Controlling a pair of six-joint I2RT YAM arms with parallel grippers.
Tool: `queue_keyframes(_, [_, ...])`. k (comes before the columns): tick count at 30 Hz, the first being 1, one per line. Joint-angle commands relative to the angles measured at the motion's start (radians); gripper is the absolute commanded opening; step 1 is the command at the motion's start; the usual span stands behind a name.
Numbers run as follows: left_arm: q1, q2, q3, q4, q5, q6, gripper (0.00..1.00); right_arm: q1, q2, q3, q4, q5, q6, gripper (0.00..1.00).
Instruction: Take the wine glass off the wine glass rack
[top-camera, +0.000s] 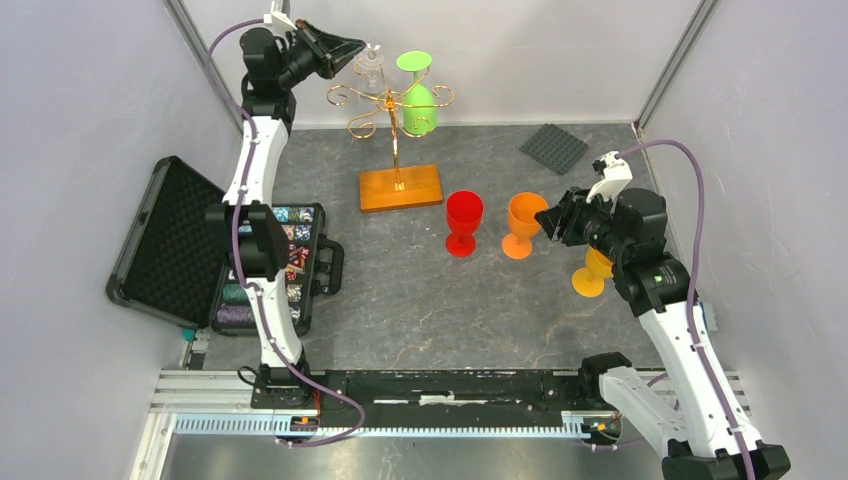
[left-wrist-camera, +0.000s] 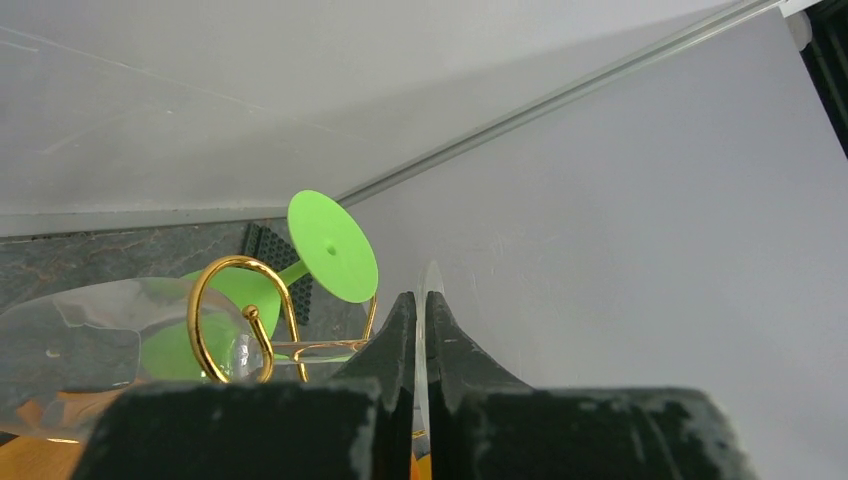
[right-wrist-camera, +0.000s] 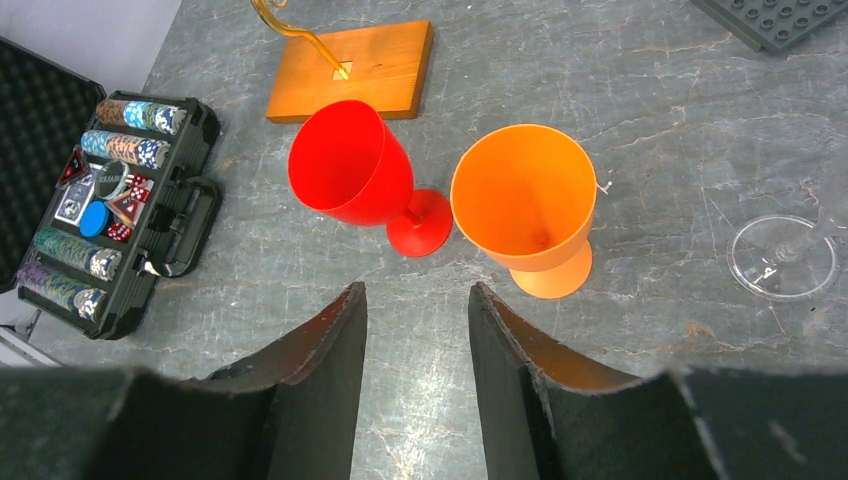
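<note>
The wine glass rack (top-camera: 392, 101) is a gold scrolled stand on an orange-brown wooden base (top-camera: 400, 187) at the back of the table. A green wine glass (top-camera: 418, 100) hangs upside down from it. A clear wine glass (top-camera: 372, 68) hangs at the rack's left arm. My left gripper (top-camera: 358, 48) is raised to that arm and shut on the clear glass's thin foot (left-wrist-camera: 430, 282); the bowl (left-wrist-camera: 70, 340) shows beside a gold loop (left-wrist-camera: 235, 310). My right gripper (top-camera: 545, 222) is open and empty, raised beside the orange glass (right-wrist-camera: 525, 205).
A red glass (top-camera: 463, 220) and an orange glass (top-camera: 521, 224) stand upright mid-table. A yellow glass (top-camera: 592, 274) stands under the right arm. Another clear glass's foot (right-wrist-camera: 782, 258) is at the right. An open black poker-chip case (top-camera: 250, 262) lies left, a grey baseplate (top-camera: 553, 147) back right.
</note>
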Motion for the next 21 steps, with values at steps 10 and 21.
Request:
queue_keyframes(10, [0.081, -0.111, -0.042, -0.016, 0.065, 0.069, 0.02, 0.0, -0.014, -0.005, 0.042, 0.012, 0.024, 0.47])
queue_keyframes(21, [0.131, -0.196, -0.136, -0.029, 0.03, 0.081, 0.02, 0.0, -0.021, -0.008, 0.05, 0.006, 0.03, 0.51])
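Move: Already pinched by its foot in the left fingers, the clear wine glass hangs bowl-down at the rack's rear-left hook, which lies about 1 cm right of the hand and 4 cm below. The rack's left hook is some 6 cm left, 9 cm back and 4 cm down; the green glass hangs about 10 cm right, level ahead, its middle 12 cm lower. From the right hand, the rear-left hook is roughly 27 cm ahead, 40 cm left and 12 cm up. The clear wine glass, still pinched by its foot, is drawn out sideways from the rear-left hook: the left hand carries it about 5.5 cm to the left, away from the green glass. Level at first, the path soon also sinks some 2.5 cm, the wrist tipping about 5 degrees down while the fingers keep their hold. ##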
